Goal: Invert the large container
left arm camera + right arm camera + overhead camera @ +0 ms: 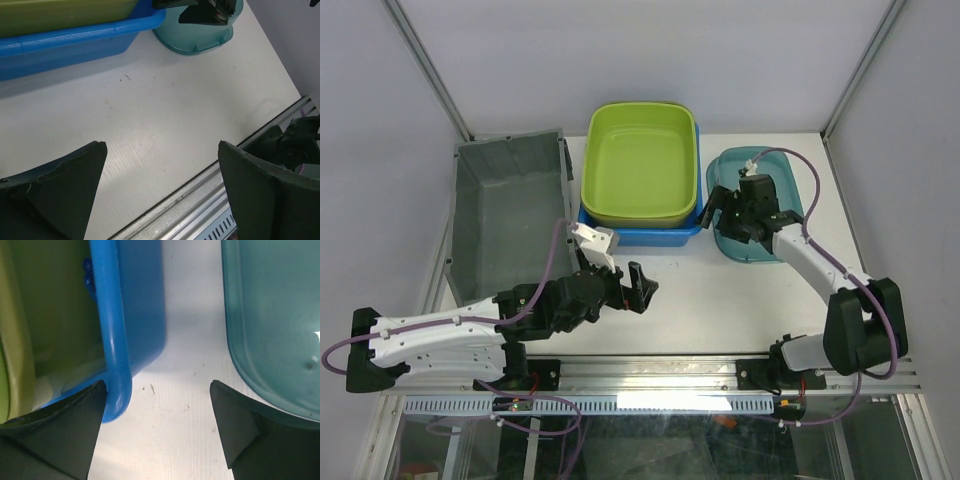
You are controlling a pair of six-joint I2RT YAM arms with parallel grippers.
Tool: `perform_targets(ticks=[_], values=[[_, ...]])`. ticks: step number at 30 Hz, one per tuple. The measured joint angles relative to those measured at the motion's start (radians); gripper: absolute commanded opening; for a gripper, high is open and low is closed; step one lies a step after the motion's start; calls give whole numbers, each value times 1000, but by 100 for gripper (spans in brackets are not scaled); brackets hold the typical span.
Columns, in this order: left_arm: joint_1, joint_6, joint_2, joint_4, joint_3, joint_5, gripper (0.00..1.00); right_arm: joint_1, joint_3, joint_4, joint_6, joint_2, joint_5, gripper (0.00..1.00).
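The large container is a grey bin (505, 215) at the table's left side. Its open side shows to the top view, and it stands upright, flat on its base. My left gripper (638, 285) (162, 150) hovers open over bare table, right of the bin and not touching it. My right gripper (725, 205) (157, 385) stands open over the gap between the blue tub (112, 340) and the teal container (270, 315). Its left fingertip is close beside the blue tub's corner rim. Nothing is between either pair of fingers.
A green tub (640, 160) sits nested in the blue tub (640, 236) at the back centre. The teal container (750, 160) lies at the right, partly under my right arm. A metal rail (660, 372) runs along the near edge. Frame posts stand at the back corners.
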Motion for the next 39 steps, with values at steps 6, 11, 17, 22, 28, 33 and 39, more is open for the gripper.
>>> perform_targets(ticks=[6, 11, 17, 22, 28, 33, 39], values=[[0, -4, -18, -12, 0, 0, 99, -85, 76, 39, -8, 145, 17, 86], [0, -3, -13, -19, 4, 10, 99, -153, 218, 23, -19, 288, 130, 86], [0, -3, 5, -32, 18, 25, 99, -214, 288, -7, -24, 323, 179, 87], [0, 3, 7, -34, 20, 27, 99, -207, 228, -5, -31, 233, 153, 88], [0, 19, 42, -42, 51, 27, 99, -203, 43, -14, -34, -85, 147, 89], [0, 23, 66, -42, 69, 26, 99, -293, -116, -32, -26, -277, 173, 90], [0, 29, 87, -39, 70, 27, 99, -395, -192, -45, 13, -193, 151, 88]])
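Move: The large teal container's middle lies about 10 cm to the right of my right hand, some 3 cm ahead and 6 cm below. The blue bin's middle is about 18 cm to that hand's left, 8 cm ahead and 5 cm below, its near right corner close by my left fingertip; the green tray nested in it is centred about 9 cm ahead, 18 cm left and 2 cm below. From my left hand the teal container is some 22 cm ahead, 28 cm right and 15 cm below. With my right fingers staying open, I sweep about 10 cm forward and nearly as far right, one finger seeming to hook the blue bin's right rim and take it along, the wrist turning some 20 degrees clockwise. Then I back off about 12 cm, arching up and over to the right, turn a little further clockwise and sink beside the teal container's near end. ##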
